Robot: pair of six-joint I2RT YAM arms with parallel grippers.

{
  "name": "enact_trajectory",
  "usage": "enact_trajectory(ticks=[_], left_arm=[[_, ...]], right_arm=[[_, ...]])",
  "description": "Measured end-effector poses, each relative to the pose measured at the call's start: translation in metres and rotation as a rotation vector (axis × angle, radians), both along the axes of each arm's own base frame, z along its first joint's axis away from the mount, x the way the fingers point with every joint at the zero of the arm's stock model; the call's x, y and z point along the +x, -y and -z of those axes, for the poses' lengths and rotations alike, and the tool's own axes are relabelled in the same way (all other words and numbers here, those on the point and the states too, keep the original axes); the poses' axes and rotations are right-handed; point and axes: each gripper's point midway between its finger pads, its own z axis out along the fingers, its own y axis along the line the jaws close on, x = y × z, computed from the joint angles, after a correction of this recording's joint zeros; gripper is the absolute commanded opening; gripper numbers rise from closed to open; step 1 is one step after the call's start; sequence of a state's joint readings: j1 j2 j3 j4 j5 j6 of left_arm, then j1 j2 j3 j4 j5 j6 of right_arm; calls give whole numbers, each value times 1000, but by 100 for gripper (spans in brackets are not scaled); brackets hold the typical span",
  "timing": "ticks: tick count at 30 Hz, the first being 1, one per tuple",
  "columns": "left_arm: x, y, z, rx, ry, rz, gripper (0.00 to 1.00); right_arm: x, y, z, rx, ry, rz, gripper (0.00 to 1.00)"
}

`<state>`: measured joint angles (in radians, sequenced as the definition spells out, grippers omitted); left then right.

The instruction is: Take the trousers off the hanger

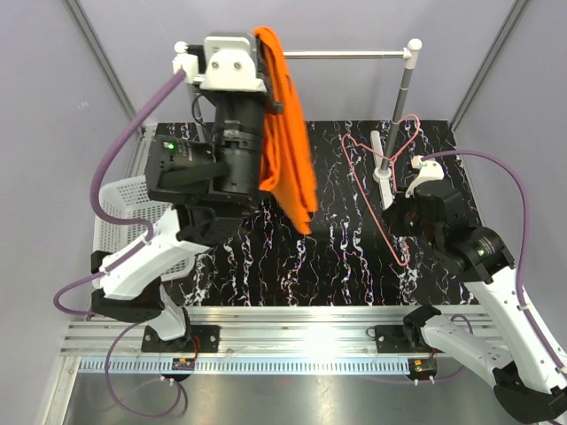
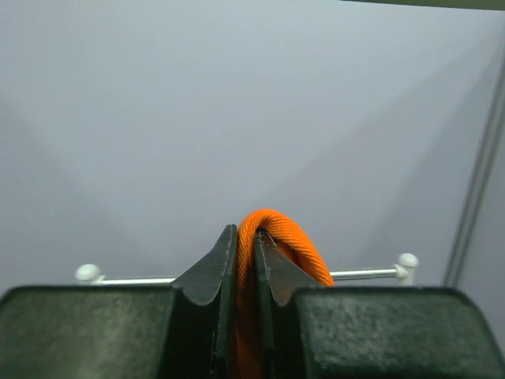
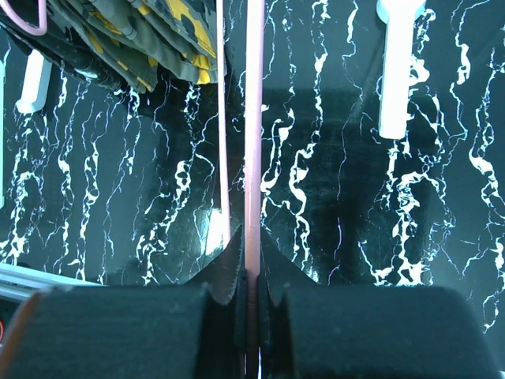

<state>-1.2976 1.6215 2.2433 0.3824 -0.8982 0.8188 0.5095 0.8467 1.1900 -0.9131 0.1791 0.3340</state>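
Note:
Bright orange trousers (image 1: pixel 288 150) hang in the air from my raised left gripper (image 1: pixel 264 66), just in front of the rack's rod. In the left wrist view my left gripper (image 2: pixel 245 233) is shut on a fold of the orange trousers (image 2: pixel 286 234). The pink wire hanger (image 1: pixel 387 232) lies low over the table, and my right gripper (image 1: pixel 406 197) is at its right side. The right wrist view shows my right gripper (image 3: pixel 253 233) shut on the hanger's wire (image 3: pixel 253 142). Dark olive trousers with yellow patches (image 3: pixel 134 39) lie at that view's upper left.
A metal rack rod (image 1: pixel 345 55) on a grey post (image 1: pixel 403 88) stands at the back, with white feet (image 1: pixel 384 173) on the black marbled table (image 1: pixel 337 266). A white basket (image 1: pixel 120 212) sits at the left edge. Grey walls enclose the workspace.

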Motion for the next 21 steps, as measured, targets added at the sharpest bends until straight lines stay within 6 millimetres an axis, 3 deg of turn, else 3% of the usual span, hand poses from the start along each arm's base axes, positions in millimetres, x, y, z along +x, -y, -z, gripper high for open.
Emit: enact_trajectory(ticks=[5, 10, 17, 21], left_arm=[[23, -56, -1, 22, -30, -169, 0], [42, -143, 27, 55, -119, -415, 0], [25, -240, 81, 40, -228, -652, 0], [5, -293, 124, 13, -289, -791, 0]], right_arm=[[2, 2, 3, -9, -1, 12, 0], [6, 1, 6, -19, -8, 18, 0], [16, -5, 10, -24, -19, 17, 0], [20, -8, 9, -17, -13, 11, 0]])
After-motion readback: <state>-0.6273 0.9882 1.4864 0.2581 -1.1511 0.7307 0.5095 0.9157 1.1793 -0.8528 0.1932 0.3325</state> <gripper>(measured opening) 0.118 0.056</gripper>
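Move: The left hand, high up with the orange trousers, has the white basket some 34 cm to its left, about 3 cm ahead and roughly 65 cm below. Ahead of the hand, the rack rod's middle is about 20 cm out, 2 cm right and 25 cm lower; the camouflage trousers hang some 16 cm ahead, level sideways, 42 cm lower. From the right hand the basket lies about 54 cm left, 4 cm ahead and 26 cm below. Keeping its pinch on the orange trousers, the left hand sweeps quickly about 29 cm left towards the basket, bulging some 4 cm forward early and coming back, and sinks faster and faster as it goes, 12 cm in all. It swings about 45 degrees counter-clockwise while its upward-pointing fingers tip down a little. The right hand keeps hold of the bare pink hanger, easing 2 cm forward. ##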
